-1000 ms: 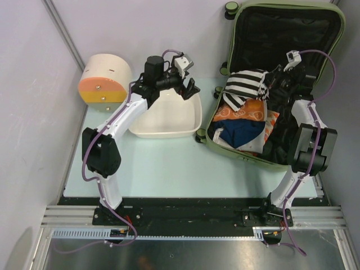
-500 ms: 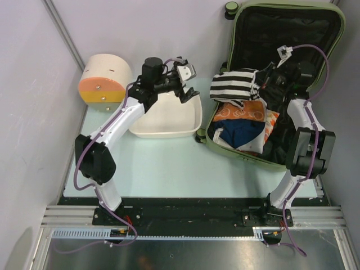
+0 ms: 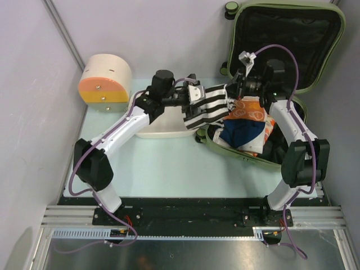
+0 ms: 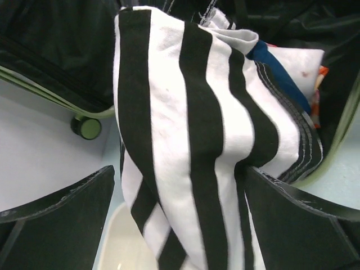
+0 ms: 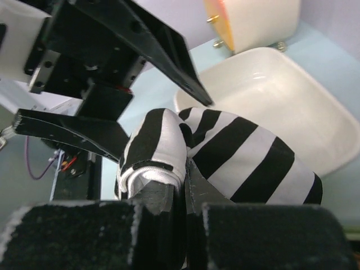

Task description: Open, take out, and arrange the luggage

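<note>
The olive-green luggage (image 3: 304,39) lies open at the right, its lid leaning on the back wall. Orange (image 3: 247,111) and blue clothes (image 3: 242,132) lie in its lower half. My right gripper (image 3: 235,90) (image 5: 185,188) is shut on a black-and-white striped garment (image 3: 208,109) (image 5: 247,157). The garment hangs over the luggage's left edge. My left gripper (image 3: 198,102) (image 4: 180,225) is open, with the striped garment (image 4: 185,140) hanging between its fingers (image 4: 62,214). One green luggage wheel (image 4: 86,127) shows in the left wrist view.
A white rectangular tub (image 3: 169,125) (image 5: 270,101) stands just left of the luggage, partly under my left arm. A round cream drawer box with an orange front (image 3: 104,81) sits at the back left. Grey walls close in the back and both sides.
My right gripper has carried the striped garment left, out over the luggage's edge. My left arm has swung right from above the tub, so its open fingers now flank the cloth.
</note>
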You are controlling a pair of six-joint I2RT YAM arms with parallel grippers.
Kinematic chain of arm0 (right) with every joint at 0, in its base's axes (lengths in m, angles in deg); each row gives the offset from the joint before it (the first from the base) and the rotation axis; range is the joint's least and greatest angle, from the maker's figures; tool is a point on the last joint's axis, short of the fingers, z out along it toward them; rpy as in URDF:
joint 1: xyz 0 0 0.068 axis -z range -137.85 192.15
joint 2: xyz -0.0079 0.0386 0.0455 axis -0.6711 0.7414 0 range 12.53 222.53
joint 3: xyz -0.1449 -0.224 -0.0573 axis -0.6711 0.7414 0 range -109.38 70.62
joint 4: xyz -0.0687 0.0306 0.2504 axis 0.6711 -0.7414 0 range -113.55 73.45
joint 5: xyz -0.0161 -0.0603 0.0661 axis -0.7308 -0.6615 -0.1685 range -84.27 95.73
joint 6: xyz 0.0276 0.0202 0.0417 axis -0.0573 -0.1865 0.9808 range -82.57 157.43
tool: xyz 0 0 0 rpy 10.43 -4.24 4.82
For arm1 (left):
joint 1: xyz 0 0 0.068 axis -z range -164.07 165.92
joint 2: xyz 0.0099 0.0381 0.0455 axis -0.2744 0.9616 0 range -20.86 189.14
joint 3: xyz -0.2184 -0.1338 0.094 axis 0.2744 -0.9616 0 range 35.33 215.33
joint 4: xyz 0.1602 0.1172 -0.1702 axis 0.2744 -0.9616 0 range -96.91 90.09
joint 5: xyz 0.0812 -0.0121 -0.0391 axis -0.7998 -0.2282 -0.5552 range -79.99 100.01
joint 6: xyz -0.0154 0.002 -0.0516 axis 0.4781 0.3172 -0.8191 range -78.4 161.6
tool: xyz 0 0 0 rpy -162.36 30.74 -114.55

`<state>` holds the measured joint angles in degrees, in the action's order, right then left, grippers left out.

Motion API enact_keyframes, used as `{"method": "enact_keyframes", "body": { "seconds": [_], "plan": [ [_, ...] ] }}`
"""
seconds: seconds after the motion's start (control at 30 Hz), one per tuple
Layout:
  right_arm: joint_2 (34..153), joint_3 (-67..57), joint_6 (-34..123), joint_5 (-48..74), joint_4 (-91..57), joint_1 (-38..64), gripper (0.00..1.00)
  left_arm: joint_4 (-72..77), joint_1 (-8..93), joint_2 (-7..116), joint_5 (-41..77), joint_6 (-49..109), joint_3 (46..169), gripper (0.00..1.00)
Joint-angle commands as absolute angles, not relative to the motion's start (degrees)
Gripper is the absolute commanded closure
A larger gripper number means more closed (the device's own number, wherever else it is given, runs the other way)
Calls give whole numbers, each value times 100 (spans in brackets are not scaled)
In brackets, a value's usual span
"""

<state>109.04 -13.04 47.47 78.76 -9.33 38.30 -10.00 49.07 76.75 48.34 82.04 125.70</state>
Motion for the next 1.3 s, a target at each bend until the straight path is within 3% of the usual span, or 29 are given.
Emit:
{"method": "enact_keyframes", "body": {
  "seconds": [0.0,0.1,0.2,0.27,0.33,0.37,0.4,0.5,0.6,0.83,1.1,1.27],
  "plan": [
    [10517,-1323,4104,8131,-1620,3486,100,-1002,4915,7249,5237,8080,12332,1],
    [10473,-1314,4121,8114,-1620,3398,100,-993,4915,7126,5255,7913,12068,14],
    [10464,-1314,4112,8053,-1620,3503,100,-1011,4845,6915,5246,7763,11839,38],
    [10464,-1323,4051,7974,-1620,3608,100,-1019,4722,6792,5307,7562,11734,48],
    [10447,-1332,3937,7921,-1620,3688,99,-1046,4529,6774,5334,7360,11759,69],
    [10464,-1349,3936,7921,-1620,3749,95,-1063,4458,6782,5343,7159,11795,77],
    [10473,-1384,3893,7903,-1803,3784,75,-1072,4379,6791,5282,7061,11830,98],
    [10517,-1498,3788,7807,-2050,3890,43,-1081,4089,6870,5063,6701,12040,100],
    [10543,-1560,3445,7491,-2436,3995,23,-1081,3904,7001,4555,6638,12233,100],
    [10684,-1622,3462,7226,-2534,4337,20,-1072,3799,7887,3174,8376,12805,100],
    [10701,-1622,3111,7121,-2894,4400,20,-1081,3781,9190,2987,8643,14053,100],
    [10666,-1613,3066,7086,-3000,4488,20,-1081,3781,9340,2742,9782,13186,100]
  ]
}}
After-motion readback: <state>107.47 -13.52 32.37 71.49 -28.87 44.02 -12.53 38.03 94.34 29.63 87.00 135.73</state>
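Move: The striped shirt, still pinched by the right fingers, has its middle about 5 cm right of the left hand, 2 cm back and 3 cm lower, its near end between the wide-open left fingers. The white basin's middle is some 12 cm left, 6 cm ahead and 24 cm below the left hand. From the right hand, the shirt's middle is 8 cm left, 3 cm back and 3 cm lower; the orange cloth is 8 cm right, 1 cm ahead and 19 cm below. The left fingers shut on the striped shirt while easing back and down about 3 cm; the right hand, after nudging about 3 cm left and back, opens to let go of it and withdraws right, 8 cm or so, sinking slightly. The left hand then carries the shirt left, then mainly forward some 18 cm, dropping at the end over the white basin and turning about 25 degrees counter-clockwise. ##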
